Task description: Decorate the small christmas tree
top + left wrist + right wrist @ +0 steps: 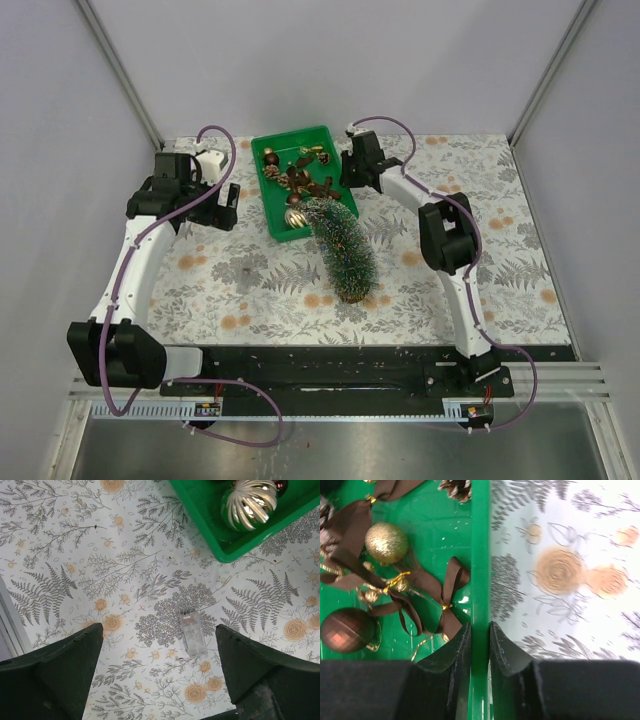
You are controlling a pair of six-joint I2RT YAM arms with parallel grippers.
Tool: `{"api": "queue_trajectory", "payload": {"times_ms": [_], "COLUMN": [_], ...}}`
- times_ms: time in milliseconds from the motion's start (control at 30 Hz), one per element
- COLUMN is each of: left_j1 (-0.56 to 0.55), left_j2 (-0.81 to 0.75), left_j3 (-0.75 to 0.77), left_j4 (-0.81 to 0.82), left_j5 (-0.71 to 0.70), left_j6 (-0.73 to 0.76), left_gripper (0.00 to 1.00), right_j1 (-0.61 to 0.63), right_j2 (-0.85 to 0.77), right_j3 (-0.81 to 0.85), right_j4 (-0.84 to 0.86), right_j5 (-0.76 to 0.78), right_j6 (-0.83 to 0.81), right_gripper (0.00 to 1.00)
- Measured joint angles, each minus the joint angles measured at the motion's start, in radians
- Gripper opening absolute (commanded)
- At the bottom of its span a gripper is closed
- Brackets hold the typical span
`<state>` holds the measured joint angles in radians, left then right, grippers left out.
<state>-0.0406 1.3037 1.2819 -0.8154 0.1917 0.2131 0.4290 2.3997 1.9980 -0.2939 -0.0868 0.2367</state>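
The small christmas tree (344,250) lies on its side in the middle of the table. Its wooden base points toward me and its tip rests at the green tray (274,216). My right gripper (480,625) is shut on the right rim of the tray (480,555), one finger inside and one outside. Inside the tray lie brown bows (447,597), a gold glitter ball (386,542), a brown ball (347,630) and a pine cone (456,487). My left gripper (159,630) hangs open over the tablecloth left of the tray (215,527), holding nothing.
A gold striped ball (249,502) sits in the tray's near corner. A small clear plastic box (193,632) lies on the cloth under my left gripper. The right arm (448,235) reaches along the table's right side, close beside the tree.
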Motion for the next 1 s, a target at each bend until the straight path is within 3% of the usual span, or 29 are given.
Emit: {"api": "queue_trajectory", "payload": {"times_ms": [200,500,733,1000], "left_j1": [0.0,0.0,0.0,0.0], "left_j2": [-0.014,-0.046,-0.06,-0.077], "left_j3": [0.0,-0.011,-0.017,-0.026], "left_j4": [0.001,0.001,0.0,0.002], "left_j5": [0.001,0.014,0.022,0.04], "left_j6": [0.0,0.002,0.023,0.037], "left_gripper": [0.99,0.99,0.99,0.99], "right_j1": [-0.035,-0.158,-0.247,-0.312], "right_j2": [-0.111,-0.285,-0.468,-0.608], "right_j3": [-0.192,-0.467,-0.721,-0.855], "right_j4": [0.078,0.147,0.166,0.066], "right_j5": [0.113,0.304,0.396,0.466], "right_j6": [0.006,0.067,0.131,0.188], "right_gripper": [0.04,0.01,0.02,0.14]}}
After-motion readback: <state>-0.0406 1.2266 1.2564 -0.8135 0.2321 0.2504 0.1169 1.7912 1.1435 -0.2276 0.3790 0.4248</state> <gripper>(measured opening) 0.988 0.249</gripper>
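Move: The right hand already has the green tray's right rim between its fingers, with the tray's middle about 13 cm to its left and 3 cm lower. Open cloth for the tray lies roughly 28 cm to the right, 10 cm back and 5 cm below; the tree is some 28 cm back and 2 cm left. From the left hand that open cloth is about 65 cm right, 13 cm ahead and 20 cm lower. Keeping its pinch on the rim, the right hand drags the green tray level over the cloth, some 28 cm to the right, across the far side of the tree towards the open cloth. It goes almost straight right at first, then curves back as well, about 12 cm in all, while the wrist turns some 45 degrees clockwise and swings the tray round with it. ##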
